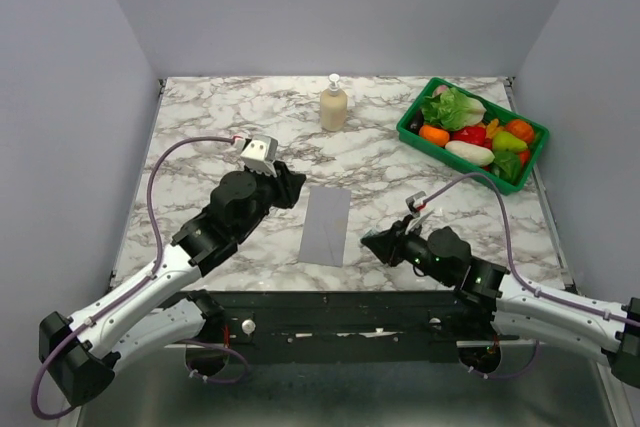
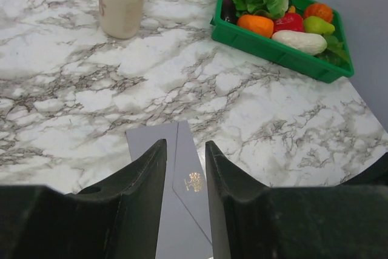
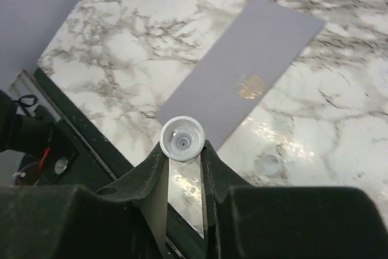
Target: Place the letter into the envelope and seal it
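Note:
The grey-lavender envelope lies flat near the table's front edge, its flap folded down and a small gold emblem on it. It also shows in the left wrist view and the right wrist view. The cream letter is not in view. My left gripper hovers over the envelope's far left end, jaws a little apart and empty. My right gripper is just right of the envelope's near end. It is shut on a small white round cap-like piece at its fingertips.
A cream pump bottle stands at the back centre. A green basket of toy vegetables sits at the back right. A small clear round cap lies on the marble beside the envelope. The dark front rail runs close below the right gripper.

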Controlling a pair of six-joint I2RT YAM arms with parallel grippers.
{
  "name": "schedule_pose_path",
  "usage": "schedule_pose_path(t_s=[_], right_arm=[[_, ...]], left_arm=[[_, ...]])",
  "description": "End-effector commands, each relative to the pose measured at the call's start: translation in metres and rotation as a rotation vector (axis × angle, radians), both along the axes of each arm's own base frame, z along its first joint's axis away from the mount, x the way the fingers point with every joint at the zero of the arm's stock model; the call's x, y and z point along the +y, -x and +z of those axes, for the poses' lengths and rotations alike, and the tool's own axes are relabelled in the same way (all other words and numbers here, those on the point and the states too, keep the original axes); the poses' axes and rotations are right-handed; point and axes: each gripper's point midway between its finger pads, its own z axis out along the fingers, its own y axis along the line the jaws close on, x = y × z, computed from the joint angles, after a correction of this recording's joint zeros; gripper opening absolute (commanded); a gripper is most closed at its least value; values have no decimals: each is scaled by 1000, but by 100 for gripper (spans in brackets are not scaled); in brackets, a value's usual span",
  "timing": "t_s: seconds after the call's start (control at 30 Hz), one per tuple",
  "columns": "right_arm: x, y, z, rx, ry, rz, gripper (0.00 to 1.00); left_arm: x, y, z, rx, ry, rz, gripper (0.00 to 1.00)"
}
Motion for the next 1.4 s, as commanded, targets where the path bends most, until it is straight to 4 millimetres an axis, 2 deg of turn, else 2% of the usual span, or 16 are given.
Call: schedule_pose_path(t_s=[0.0, 0.13, 0.23, 0.57, 0.6, 1.0, 1.37], right_arm=[[-22, -14, -24, 110, -28, -140, 1], [-38, -28, -38, 159, -44, -210, 1], [-41, -32, -45, 184, -48, -210, 1], [-27, -30, -52, 221, -14, -117, 1], [-24, -26, -52, 227, -14, -88, 1], [-22, -27, -63, 252, 12, -80, 1], [-25, -34, -60, 239, -2, -116, 1]], left_arm=[[-6, 5, -25, 66, 43, -21, 41], [-7, 10, -39, 96, 52, -32, 40], [-5, 11, -41, 99, 50, -30, 40], [-2, 12, -53, 114, 33, -27, 38], [-3, 10, -48, 97, 48, -25, 38], [-4, 9, -52, 99, 43, -25, 37], [-2, 9, -53, 100, 42, -22, 36]])
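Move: The right hand, already gripping the glue stick, is headed for bare table about 2 cm ahead, 3 cm to its right and 13 cm down; the closed envelope's middle lies some 10 cm ahead and 10 cm left of it, and the near table edge about 8 cm behind and level sideways, both at table height. From the empty left hand that bare table is roughly 7 cm back, 17 cm right and 25 cm below; the envelope is about 2 cm ahead, 5 cm right and 25 cm below. The right hand lowers the glue stick about 8 cm towards the bare table on the envelope's right, first swinging forward and right, then easing a little back and left as it sinks on, the fingers tipping down by some 15 degrees and keeping their hold. The left hand, open and empty, drops about 5 cm above the envelope early on, its fingers tipping slightly down, and then stays there clear of everything. ##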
